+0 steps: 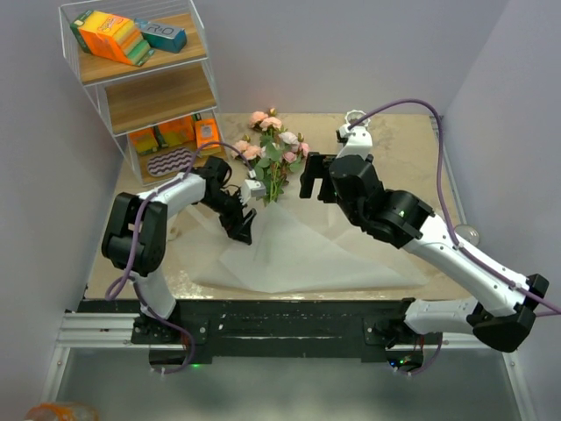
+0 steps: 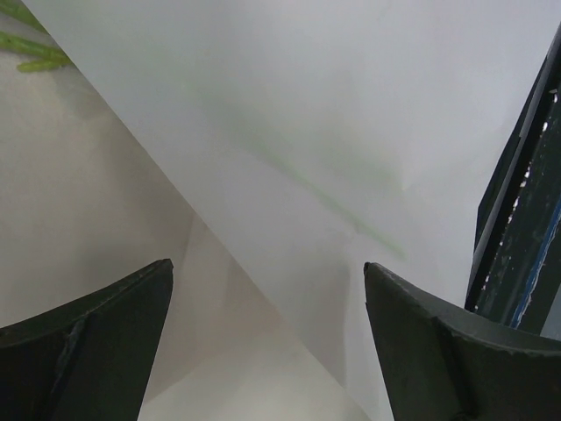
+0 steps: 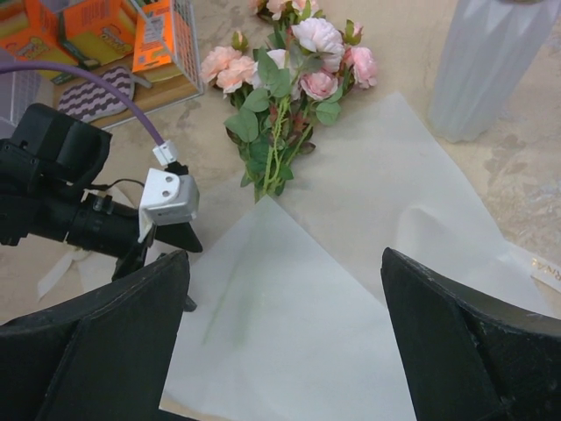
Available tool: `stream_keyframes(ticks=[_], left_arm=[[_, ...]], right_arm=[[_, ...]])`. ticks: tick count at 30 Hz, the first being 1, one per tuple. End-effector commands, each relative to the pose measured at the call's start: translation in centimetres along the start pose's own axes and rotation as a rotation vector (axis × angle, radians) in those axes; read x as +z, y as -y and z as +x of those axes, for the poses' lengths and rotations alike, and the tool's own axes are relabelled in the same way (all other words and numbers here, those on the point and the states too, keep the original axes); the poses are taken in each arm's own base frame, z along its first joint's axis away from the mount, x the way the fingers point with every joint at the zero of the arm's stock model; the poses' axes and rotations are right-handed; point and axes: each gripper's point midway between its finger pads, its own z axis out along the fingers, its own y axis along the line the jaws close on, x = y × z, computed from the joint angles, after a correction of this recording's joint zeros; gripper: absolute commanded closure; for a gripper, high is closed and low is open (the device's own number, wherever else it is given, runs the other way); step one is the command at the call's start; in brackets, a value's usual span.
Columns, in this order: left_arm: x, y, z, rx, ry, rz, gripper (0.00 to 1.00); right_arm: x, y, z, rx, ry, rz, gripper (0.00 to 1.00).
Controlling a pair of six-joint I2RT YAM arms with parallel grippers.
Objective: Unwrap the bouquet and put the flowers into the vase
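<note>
The bouquet lies still partly wrapped: pink and peach roses (image 1: 272, 149) (image 3: 294, 66) with green leaves rest on the table past the back corner of the pale translucent paper (image 1: 294, 250) (image 3: 351, 289) (image 2: 307, 132). Faint green stem lines show through a folded layer of the paper. The white ribbed vase (image 3: 491, 61) (image 1: 357, 138) stands right of the flowers, partly hidden by the right arm in the top view. My left gripper (image 1: 241, 230) (image 2: 267, 267) is open, low over the paper's left edge. My right gripper (image 1: 316, 186) (image 3: 282, 263) hangs open above the paper, near the stems, holding nothing.
A wire shelf rack (image 1: 149, 83) with orange boxes stands at the back left, its lower boxes (image 3: 105, 31) close to the flowers. A cream ribbon strip (image 3: 60, 270) lies on the table by the left arm. A small round object (image 1: 467, 234) sits at the right edge.
</note>
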Motion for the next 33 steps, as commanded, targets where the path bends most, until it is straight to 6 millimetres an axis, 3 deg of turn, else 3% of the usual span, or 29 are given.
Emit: stream_keyframes(ticks=[1, 3, 4, 6, 7, 10, 11, 19, 24, 33], left_arm=[[-0.4, 0.3, -1.8, 0.062, 0.063, 0.018, 0.22], [-0.6, 0.4, -2.0, 0.065, 0.056, 0.016, 0.34], [-0.6, 0.5, -2.1, 0.068, 0.053, 0.017, 0.47], [-1.0, 0.6, -2.4, 0.079, 0.056, 0.008, 0.6], [-1.2, 0.7, -2.5, 0.084, 0.058, 0.002, 0.73], [-1.6, 1.4, -2.5, 0.129, 0.053, -0.03, 0.95], [-1.9, 1.6, -2.6, 0.148, 0.053, -0.045, 0.98], [-2.9, 4.3, -3.5, 0.231, 0.054, -0.051, 1.0], [-4.1, 7.9, -3.6, 0.368, 0.059, -0.044, 1.0], [-5.5, 15.1, -0.3, 0.642, 0.023, 0.03, 1.0]], right_arm=[[-0.4, -0.1, -0.6, 0.019, 0.03, -0.027, 0.08], [-0.4, 0.2, -0.3, 0.016, 0.027, -0.02, 0.08], [-0.3, 0.3, -0.3, 0.017, 0.027, -0.017, 0.08], [-0.3, 0.4, 0.0, 0.01, 0.021, -0.013, 0.08], [-0.4, 0.4, -0.1, 0.011, 0.025, -0.015, 0.08], [-0.3, 0.6, 0.1, 0.005, 0.022, -0.008, 0.08], [-0.3, 0.6, 0.1, 0.002, 0.023, -0.005, 0.08], [-0.6, 1.0, -0.9, -0.004, 0.047, 0.005, 0.08], [-1.2, 1.4, -2.3, -0.007, 0.071, 0.014, 0.08], [-0.3, 1.7, -2.9, -0.005, 0.06, 0.018, 0.08]])
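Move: The near-side wrapping flap's loose edge already lies between the left hand's open fingers, roughly 1 cm lower and level fore and aft. The flap's tip is some 9 cm ahead and 6 cm right of this hand. The flower heads lie about 24 cm ahead and 7 cm right, the vase about 20 cm ahead and 27 cm right. From the high right hand, the flap edge is about 15 cm left, 2 cm back and 28 cm below. Staying almost in place at first, the left fingers close from wide open and pinch the edge of the wrapping flap. The hand then lifts the flap about 10 cm and, increasingly fast, draws it some 9 cm back towards the base, away from the flower heads, while the wrist turns about 30 degrees, partly clockwise. ##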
